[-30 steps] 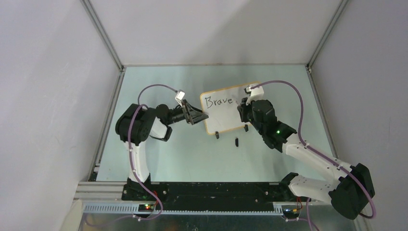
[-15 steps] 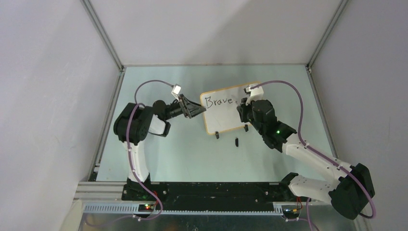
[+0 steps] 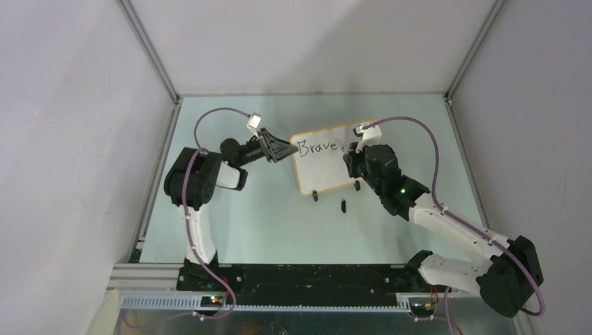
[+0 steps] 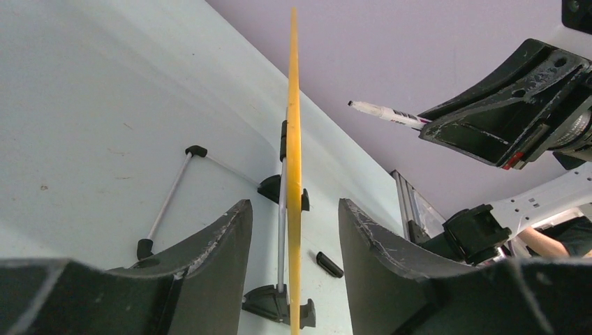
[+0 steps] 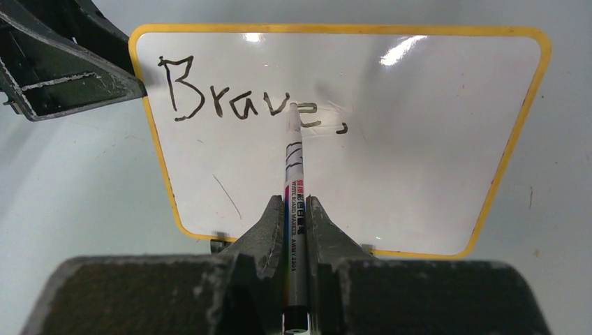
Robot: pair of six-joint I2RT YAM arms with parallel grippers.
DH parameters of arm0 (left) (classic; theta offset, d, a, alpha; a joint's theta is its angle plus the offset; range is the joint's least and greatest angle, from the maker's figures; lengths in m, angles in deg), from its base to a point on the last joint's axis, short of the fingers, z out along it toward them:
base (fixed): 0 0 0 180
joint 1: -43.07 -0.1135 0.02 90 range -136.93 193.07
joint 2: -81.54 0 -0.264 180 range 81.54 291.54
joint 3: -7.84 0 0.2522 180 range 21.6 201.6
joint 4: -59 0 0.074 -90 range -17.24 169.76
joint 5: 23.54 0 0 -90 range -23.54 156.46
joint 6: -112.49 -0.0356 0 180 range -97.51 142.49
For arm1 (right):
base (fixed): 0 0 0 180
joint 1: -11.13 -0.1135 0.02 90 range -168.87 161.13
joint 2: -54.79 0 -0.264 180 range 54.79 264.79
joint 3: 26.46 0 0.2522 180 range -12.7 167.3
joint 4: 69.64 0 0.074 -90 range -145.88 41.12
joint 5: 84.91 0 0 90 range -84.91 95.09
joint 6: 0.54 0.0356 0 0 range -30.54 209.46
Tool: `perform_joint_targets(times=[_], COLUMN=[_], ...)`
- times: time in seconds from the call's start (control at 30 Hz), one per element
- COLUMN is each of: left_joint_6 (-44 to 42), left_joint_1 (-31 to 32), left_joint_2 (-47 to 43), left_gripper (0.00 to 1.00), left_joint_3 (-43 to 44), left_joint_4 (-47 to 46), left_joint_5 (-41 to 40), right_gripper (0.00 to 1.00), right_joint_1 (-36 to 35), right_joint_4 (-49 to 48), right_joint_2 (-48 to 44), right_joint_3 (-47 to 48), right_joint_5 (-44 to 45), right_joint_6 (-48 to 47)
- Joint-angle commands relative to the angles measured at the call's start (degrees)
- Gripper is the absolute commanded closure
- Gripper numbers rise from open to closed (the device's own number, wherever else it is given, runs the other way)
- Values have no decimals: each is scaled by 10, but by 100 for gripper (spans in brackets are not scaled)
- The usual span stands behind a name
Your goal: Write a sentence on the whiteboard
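The whiteboard (image 3: 328, 171) stands upright on its two black clip feet, orange-framed, with the sentence (image 5: 244, 98) reading "Brave," in black along its top. My left gripper (image 3: 285, 151) is open and straddles the board's left edge (image 4: 294, 139), a gap showing on each side of the frame. My right gripper (image 5: 296, 199) is shut on a whiteboard marker (image 5: 293, 160). The marker's tip lies at the "e" of the word. In the left wrist view the marker (image 4: 384, 112) points at the board's face from the right.
A black marker cap (image 3: 343, 205) lies on the pale green table in front of the board. Thin metal stand legs (image 4: 167, 199) reach out behind the board. Grey walls enclose the table (image 3: 230, 216) on three sides.
My left gripper has moved toward the far end of the board's left edge, and its jaws have narrowed around the frame. The right arm and marker have stayed still.
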State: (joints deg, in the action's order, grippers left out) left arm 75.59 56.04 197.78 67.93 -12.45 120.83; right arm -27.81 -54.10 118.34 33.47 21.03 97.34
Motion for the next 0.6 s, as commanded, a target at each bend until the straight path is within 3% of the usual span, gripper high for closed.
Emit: perform_joint_targets(times=[0.0, 0.33, 0.47, 0.57], left_joint_6=[10, -5, -9, -6], left_joint_1=[-2, 6, 10, 12], left_joint_2=[1, -3, -4, 0], left_gripper=[47, 54, 74, 95], left_joint_3=[12, 19, 23, 28], left_joint_4=[-24, 6, 16, 18], left_joint_5=[10, 15, 19, 23], right_gripper=[100, 100, 100, 100], right_joint_1=[-3, -5, -6, -7], right_joint_4=[-24, -23, -24, -25], right_joint_2=[3, 5, 7, 9], right_joint_3=[1, 1, 1, 1], right_joint_5=[-4, 1, 1, 1], right_joint_6=[-1, -4, -5, -5])
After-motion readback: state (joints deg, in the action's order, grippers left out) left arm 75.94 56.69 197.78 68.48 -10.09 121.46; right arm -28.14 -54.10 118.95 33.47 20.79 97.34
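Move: The whiteboard's left edge, a little below its top corner, already stands between the left hand's open fingers, about 1 cm to their right. The written "Brave" is level ahead, some 6 cm to the right at about the same height. The near-left black clip is about 12 cm back, 6 cm right and 11 cm lower. From the right hand, that edge lies roughly 15 cm left, 5 cm ahead and 5 cm lower. The left hand, nearly still (about 0.5 cm right and down), closes its fingers, pinching the whiteboard's left edge. ##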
